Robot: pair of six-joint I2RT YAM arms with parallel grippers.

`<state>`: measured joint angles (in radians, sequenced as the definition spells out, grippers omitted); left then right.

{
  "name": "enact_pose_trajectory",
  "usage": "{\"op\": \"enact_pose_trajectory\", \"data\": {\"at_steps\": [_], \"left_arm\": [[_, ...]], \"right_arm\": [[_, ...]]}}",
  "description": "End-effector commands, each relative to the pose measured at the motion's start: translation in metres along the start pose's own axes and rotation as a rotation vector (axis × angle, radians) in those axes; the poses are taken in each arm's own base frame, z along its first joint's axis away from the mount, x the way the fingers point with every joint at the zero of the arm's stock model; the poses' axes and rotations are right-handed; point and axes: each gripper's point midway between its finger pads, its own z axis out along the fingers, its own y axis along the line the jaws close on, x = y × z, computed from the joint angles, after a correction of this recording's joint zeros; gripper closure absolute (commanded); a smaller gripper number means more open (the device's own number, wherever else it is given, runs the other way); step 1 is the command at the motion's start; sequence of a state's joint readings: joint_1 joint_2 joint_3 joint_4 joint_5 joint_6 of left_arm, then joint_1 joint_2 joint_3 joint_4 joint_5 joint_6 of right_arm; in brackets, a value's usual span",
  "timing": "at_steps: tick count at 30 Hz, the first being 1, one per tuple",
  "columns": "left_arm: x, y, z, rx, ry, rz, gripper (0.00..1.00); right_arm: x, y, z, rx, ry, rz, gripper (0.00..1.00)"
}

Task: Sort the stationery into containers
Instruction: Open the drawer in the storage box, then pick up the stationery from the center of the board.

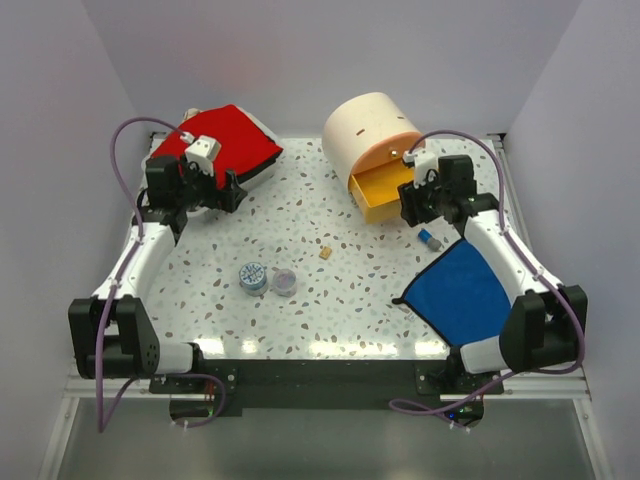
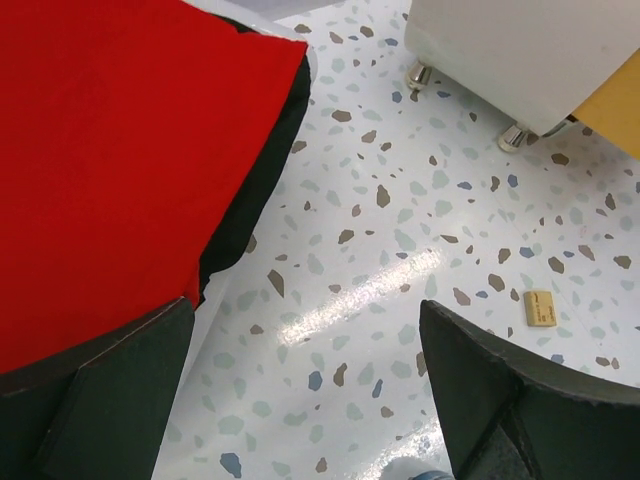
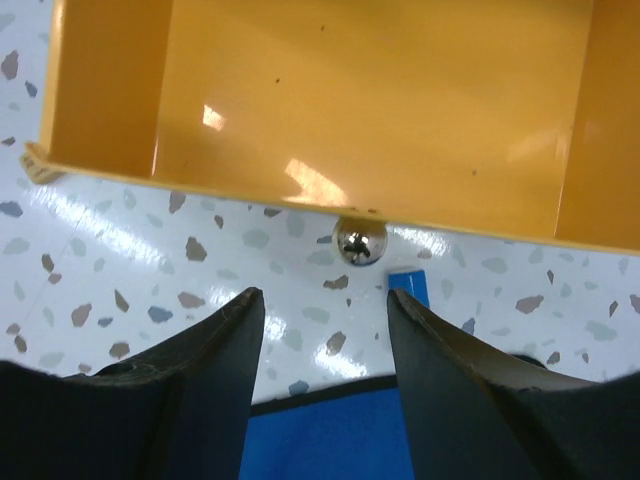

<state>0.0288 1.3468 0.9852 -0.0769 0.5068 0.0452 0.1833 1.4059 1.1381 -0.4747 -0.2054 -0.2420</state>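
The cream drum (image 1: 370, 135) lies at the back right with its yellow drawer (image 1: 385, 195) pulled out and empty (image 3: 360, 110). My right gripper (image 3: 324, 298) is open just in front of the drawer's metal knob (image 3: 360, 242), holding nothing. A blue-grey stub (image 1: 431, 240) lies beside its right finger (image 3: 408, 285). The red-topped case (image 1: 220, 145) sits at the back left, and my left gripper (image 2: 310, 380) hangs wide open and empty next to it. The tan cube (image 1: 325, 253) and two tape rolls, blue-patterned (image 1: 253, 276) and purple (image 1: 284, 282), lie mid-table.
A flat blue cloth (image 1: 462, 290) lies at the front right under the right arm, its edge below the right fingers (image 3: 320, 440). The drum's small metal feet (image 2: 420, 75) rest on the speckled tabletop. White walls close the table at the back and sides.
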Motion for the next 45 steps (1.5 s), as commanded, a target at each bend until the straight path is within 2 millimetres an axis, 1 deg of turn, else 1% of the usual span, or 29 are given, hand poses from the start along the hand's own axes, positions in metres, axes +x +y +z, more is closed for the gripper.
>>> {"op": "enact_pose_trajectory", "data": {"at_steps": [1,2,3,5,7,10,12,13,14,15,16,17,18,20,21,23,24,25,26,29,30,32,33,35,37,38,39,40,45], "left_arm": [[-0.027,-0.012,-0.017,0.011,-0.076,0.068,0.00],[-0.027,-0.012,-0.019,0.003,-0.077,0.063,0.00],[-0.028,-0.011,-0.020,-0.004,-0.078,0.061,0.00],[-0.032,-0.007,-0.024,-0.041,-0.085,0.041,0.00],[-0.034,-0.003,-0.028,-0.073,-0.093,0.006,0.00],[-0.032,0.006,-0.033,-0.111,-0.103,-0.108,0.00],[-0.029,0.015,-0.038,-0.151,-0.104,-0.161,0.00],[-0.030,0.020,-0.040,-0.181,-0.101,-0.159,0.00],[-0.022,0.024,-0.042,-0.199,-0.063,-0.150,0.00],[-0.019,0.027,-0.043,-0.219,-0.044,-0.143,0.00],[-0.019,0.037,-0.045,-0.269,-0.028,-0.140,0.00],[-0.010,0.041,-0.047,-0.292,0.013,-0.149,0.00],[-0.008,0.050,-0.051,-0.319,0.024,-0.160,0.00],[-0.006,0.060,-0.058,-0.364,0.033,-0.177,0.00],[-0.007,0.070,-0.066,-0.400,0.022,-0.183,0.00],[-0.005,0.077,-0.072,-0.429,0.012,-0.186,0.00],[-0.006,0.082,-0.077,-0.450,0.002,-0.184,0.00],[-0.002,0.083,-0.078,-0.454,0.005,-0.181,0.00],[-0.002,0.085,-0.080,-0.463,-0.001,-0.169,0.00],[-0.002,0.085,-0.084,-0.478,-0.011,-0.164,0.00],[-0.001,0.084,-0.087,-0.481,-0.015,-0.167,0.00],[-0.001,0.081,-0.088,-0.477,-0.019,-0.176,0.00],[0.000,0.078,-0.089,-0.469,-0.020,-0.179,0.00],[0.003,0.076,-0.090,-0.464,-0.014,-0.185,0.00],[0.008,0.073,-0.090,-0.452,-0.003,-0.192,0.00],[0.009,0.072,-0.089,-0.451,-0.001,-0.191,0.00],[0.011,0.072,-0.089,-0.451,0.002,-0.191,0.00],[0.010,0.072,-0.089,-0.449,0.001,-0.187,0.00],[0.008,0.073,-0.089,-0.449,0.004,-0.182,0.00]], "right_arm": [[0.006,0.023,-0.050,-0.104,0.053,-0.103,0.42],[0.014,0.026,-0.057,-0.123,0.078,-0.134,0.41],[0.014,0.029,-0.067,-0.129,0.061,-0.158,0.38],[0.010,0.034,-0.076,-0.147,0.024,-0.205,0.30],[0.001,0.037,-0.087,-0.155,-0.035,-0.257,0.24],[-0.022,0.054,-0.094,-0.244,-0.121,-0.330,0.22],[-0.040,0.080,-0.098,-0.342,-0.169,-0.427,0.22],[-0.040,0.091,-0.091,-0.380,-0.155,-0.468,0.22],[-0.045,0.102,-0.085,-0.400,-0.168,-0.533,0.22],[-0.046,0.127,-0.079,-0.453,-0.175,-0.606,0.22],[-0.042,0.139,-0.067,-0.487,-0.162,-0.646,0.22],[-0.050,0.150,-0.057,-0.492,-0.193,-0.693,0.22],[-0.048,0.171,-0.050,-0.519,-0.192,-0.739,0.21],[-0.043,0.195,-0.027,-0.570,-0.169,-0.777,0.21],[-0.042,0.214,-0.022,-0.598,-0.167,-0.813,0.20],[-0.032,0.236,-0.003,-0.641,-0.146,-0.853,0.20],[-0.026,0.256,-0.003,-0.679,-0.151,-0.896,0.19],[-0.024,0.265,0.001,-0.684,-0.158,-0.935,0.19],[-0.016,0.284,0.009,-0.712,-0.155,-0.973,0.18],[-0.007,0.310,0.017,-0.748,-0.143,-1.007,0.18],[-0.006,0.316,0.025,-0.752,-0.127,-1.002,0.17],[-0.002,0.324,0.033,-0.756,-0.117,-1.021,0.01],[0.002,0.328,0.039,-0.763,-0.110,-1.036,0.01],[-0.003,0.333,0.045,-0.750,-0.133,-1.052,0.01],[0.005,0.335,0.055,-0.756,-0.100,-1.061,0.01],[0.000,0.340,0.056,-0.762,-0.104,-1.067,0.01],[0.003,0.341,0.058,-0.769,-0.090,-1.069,0.01],[0.014,0.341,0.066,-0.782,-0.042,-1.067,0.01],[0.019,0.352,0.078,-0.813,-0.021,-1.036,0.01]]}}
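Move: My right hand has already let go of the drawer knob, which sits about 2 cm ahead and 1 cm below. The clear paperclip cup lies some 34 cm to my right hand's left, 16 cm back and 14 cm lower. The blue-lidded tin is about 8 cm left of the cup and 1 cm farther out; the tan eraser is 10 cm right of the cup and 7 cm farther out. From my left hand, the cup lies 19 cm back, 16 cm right and 18 cm down. I draw my right hand back from the open drawer and lift it clear, then sweep it some 32 cm left and down to the paperclip cup, turning it about 75 degrees counter-clockwise as the half-open fingers spread wide; no touch yet. Meanwhile my left hand rises a little, then swings roughly 11 cm left, away from the cup, turning counter-clockwise with fingers wide open. ##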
